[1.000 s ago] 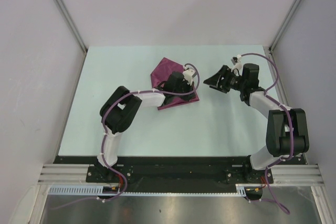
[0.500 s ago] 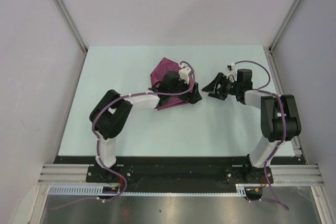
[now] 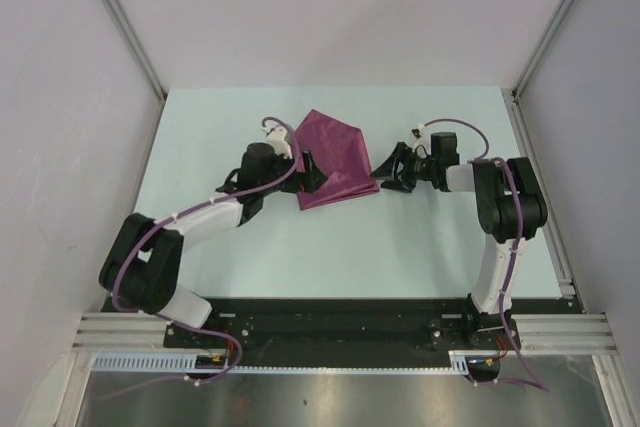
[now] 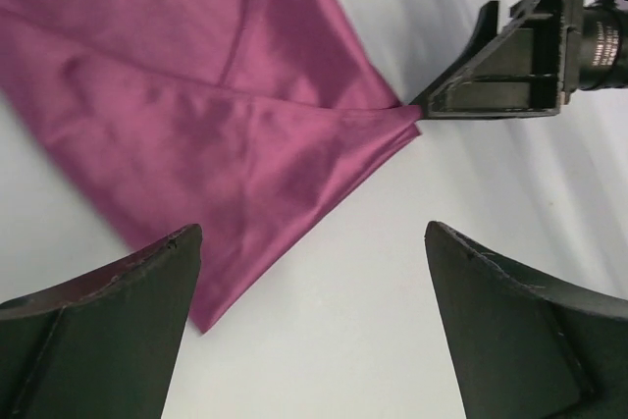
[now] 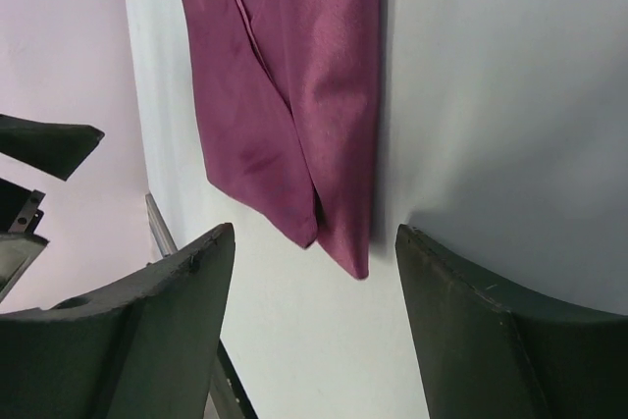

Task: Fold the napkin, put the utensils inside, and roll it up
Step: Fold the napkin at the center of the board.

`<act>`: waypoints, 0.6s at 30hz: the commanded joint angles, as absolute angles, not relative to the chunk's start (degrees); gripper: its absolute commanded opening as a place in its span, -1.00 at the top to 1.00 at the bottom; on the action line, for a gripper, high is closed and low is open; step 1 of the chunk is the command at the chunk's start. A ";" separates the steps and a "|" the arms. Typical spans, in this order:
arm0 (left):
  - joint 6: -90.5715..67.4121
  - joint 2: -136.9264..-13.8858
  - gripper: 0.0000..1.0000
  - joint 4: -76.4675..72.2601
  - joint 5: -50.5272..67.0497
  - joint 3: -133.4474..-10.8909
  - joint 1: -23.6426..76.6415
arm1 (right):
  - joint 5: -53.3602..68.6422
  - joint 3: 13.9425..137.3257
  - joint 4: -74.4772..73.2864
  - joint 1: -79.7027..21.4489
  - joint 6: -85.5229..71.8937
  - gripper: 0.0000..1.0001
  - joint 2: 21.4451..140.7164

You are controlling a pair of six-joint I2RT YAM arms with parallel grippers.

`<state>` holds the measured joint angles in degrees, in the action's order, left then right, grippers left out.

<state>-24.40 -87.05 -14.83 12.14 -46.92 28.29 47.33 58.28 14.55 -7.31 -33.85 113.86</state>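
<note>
The maroon napkin (image 3: pixel 335 155) lies folded flat on the table, with layered edges showing in the left wrist view (image 4: pixel 196 115) and the right wrist view (image 5: pixel 294 85). My left gripper (image 3: pixel 304 175) sits at its left edge, open, with only the napkin's near corner and bare table between its fingers (image 4: pixel 312 233). My right gripper (image 3: pixel 384 173) is open at the napkin's right corner. The pointed corner lies just ahead of its fingertips (image 5: pixel 314 235), and its open fingers are on either side of the corner tip. The utensils are out of view.
The pale table (image 3: pixel 420 237) is walled by grey panels on the left, right and back, with metal posts at the corners (image 3: pixel 150 77). A black rail (image 3: pixel 330 312) runs along the near edge by the arm bases.
My left gripper opened and drew back to the left off the napkin, which now lies spread flatter. My right gripper moved left up to the napkin's right corner.
</note>
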 commanded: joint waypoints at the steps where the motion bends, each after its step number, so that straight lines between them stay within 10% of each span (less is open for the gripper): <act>1: -26.54 -81.13 -0.99 -14.59 11.34 -43.17 24.97 | 48.25 61.17 16.88 -8.08 -34.19 -0.43 116.54; 18: -26.98 -74.71 -0.99 -13.01 11.42 -39.29 18.90 | 46.23 61.96 10.99 -10.02 -30.76 0.19 118.22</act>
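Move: The folded napkin's near-right corner, the one to be gripped, lies about 2 cm to the right hand's left, level with it fore and aft and 2 cm or so below. From the right hand, the napkin's near-left corner is some 26 cm left and 8 cm back; its far-right corner is roughly 21 cm ahead and 7 cm left. For the left hand, the near-right corner sits about 19 cm to its right, 1 cm ahead and 10 cm lower. Onto the napkin's near-right corner the right hand eases about 1.5 cm left and as much down, its fingers drawing in from nearly three-quarters open to under half so that they straddle the corner, not yet shut. Meanwhile the empty left hand, wide open, clears off some 7 cm to the left above the napkin, slowing, turning about 10 degrees counter-clockwise. ##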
